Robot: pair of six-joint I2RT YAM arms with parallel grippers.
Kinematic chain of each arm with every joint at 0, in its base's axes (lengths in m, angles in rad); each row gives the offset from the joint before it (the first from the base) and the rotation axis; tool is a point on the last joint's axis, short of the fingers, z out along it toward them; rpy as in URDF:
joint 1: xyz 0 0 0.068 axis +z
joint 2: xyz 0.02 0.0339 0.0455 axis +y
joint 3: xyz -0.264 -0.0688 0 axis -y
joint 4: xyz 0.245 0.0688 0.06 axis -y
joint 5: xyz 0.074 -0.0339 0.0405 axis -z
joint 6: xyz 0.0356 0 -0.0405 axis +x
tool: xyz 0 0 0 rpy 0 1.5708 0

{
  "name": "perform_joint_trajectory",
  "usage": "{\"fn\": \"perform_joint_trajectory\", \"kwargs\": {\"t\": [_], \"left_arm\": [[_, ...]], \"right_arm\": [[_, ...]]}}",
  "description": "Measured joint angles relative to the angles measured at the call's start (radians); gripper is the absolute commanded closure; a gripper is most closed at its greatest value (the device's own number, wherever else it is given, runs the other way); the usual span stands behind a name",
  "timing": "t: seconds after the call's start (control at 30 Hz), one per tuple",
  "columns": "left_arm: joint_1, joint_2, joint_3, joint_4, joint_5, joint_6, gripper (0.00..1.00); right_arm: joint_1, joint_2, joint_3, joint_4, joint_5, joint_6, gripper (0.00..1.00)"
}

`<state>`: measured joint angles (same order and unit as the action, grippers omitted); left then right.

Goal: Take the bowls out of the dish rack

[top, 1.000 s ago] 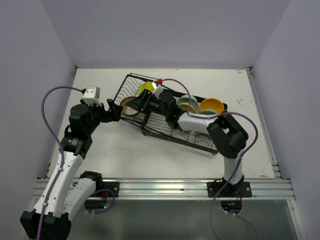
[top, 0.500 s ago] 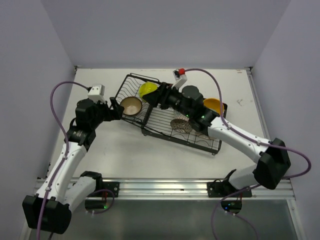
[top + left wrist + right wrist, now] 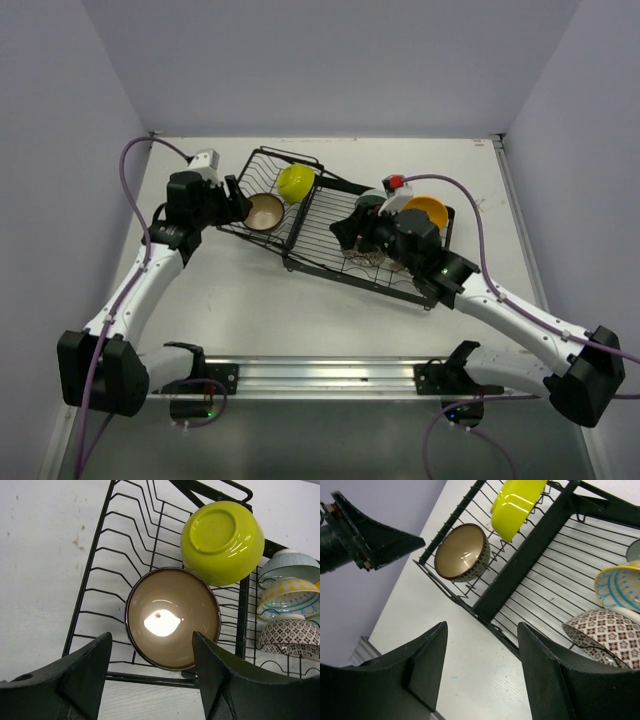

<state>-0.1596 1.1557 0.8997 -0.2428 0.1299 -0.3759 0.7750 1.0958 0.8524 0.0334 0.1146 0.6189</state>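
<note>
The black dish rack (image 3: 303, 222) lies across the table's middle. On its left, wavy-wired section a brown bowl (image 3: 264, 211) (image 3: 172, 617) rests tilted, with a yellow-green bowl (image 3: 296, 182) (image 3: 222, 542) upturned behind it. My left gripper (image 3: 238, 205) (image 3: 151, 647) is open, its fingers flanking the brown bowl's near rim without touching it. My right gripper (image 3: 345, 232) (image 3: 482, 630) hangs open and empty over the rack's right section. An orange-yellow bowl (image 3: 427, 210), a pale teal bowl (image 3: 290, 564), a yellow-patterned bowl (image 3: 620, 587) and a brown-patterned bowl (image 3: 605, 635) stand there, partly hidden by the right arm from above.
Bare white table (image 3: 250, 300) spreads in front of the rack and to its left. Purple cables loop from both arms. Walls close the table at the back and sides.
The right arm has pulled back from the yellow-green bowl to the rack's right section. The left arm has moved closer to the brown bowl, its jaws narrowing.
</note>
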Motion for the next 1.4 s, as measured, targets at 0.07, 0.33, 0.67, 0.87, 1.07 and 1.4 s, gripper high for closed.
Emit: {"fn": "perform_joint_trajectory", "kwargs": {"t": [0.07,0.33,0.67,0.87,1.07,1.4], "left_arm": [[0.000,0.035,0.027,-0.012,0.000,-0.005,0.32],[0.000,0.122,0.071,-0.069,-0.006,-0.008,0.40],[-0.020,0.208,0.150,-0.150,-0.035,-0.008,0.44],[-0.058,0.232,0.165,-0.183,-0.086,-0.009,0.45],[-0.092,0.251,0.180,-0.199,-0.140,-0.010,0.52],[-0.117,0.290,0.196,-0.208,-0.218,-0.008,0.65]], "right_arm": [[-0.004,-0.026,-0.019,-0.013,0.008,-0.012,0.37],[-0.029,-0.115,-0.082,-0.033,0.034,-0.041,0.37],[-0.079,-0.178,-0.151,-0.052,0.031,-0.070,0.35],[-0.162,-0.194,-0.176,-0.063,-0.013,-0.077,0.36],[-0.262,-0.200,-0.227,-0.056,-0.088,-0.072,0.36],[-0.298,-0.201,-0.245,-0.041,-0.156,-0.072,0.36]]}}
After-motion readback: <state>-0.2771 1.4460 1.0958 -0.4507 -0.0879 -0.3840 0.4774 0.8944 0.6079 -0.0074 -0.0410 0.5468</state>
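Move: Just beyond the left fingertips, about 3 cm ahead, 5 cm to the right and 8 cm below, the brown bowl sits mouth up in the rack. The green bowl stands roughly 7 cm farther out and 7 cm to the right of the brown bowl, while the rack's dark middle divider passes some 9 cm to the right of the brown bowl, level with it. From the right hand, the brown bowl lies about 7 cm ahead, 20 cm to the left and 12 cm below. Sinking about 6 cm with a slight forward creep, the left hand comes down to the left, near rim of the brown bowl, tipping about 15 degrees further down, rolling its left side up some and closing its fingers partway until they straddle the rim, right finger on the inner side. The empty right hand backs off from the brown bowl, about 10 cm right and 6 cm down, its opening unchanged. ##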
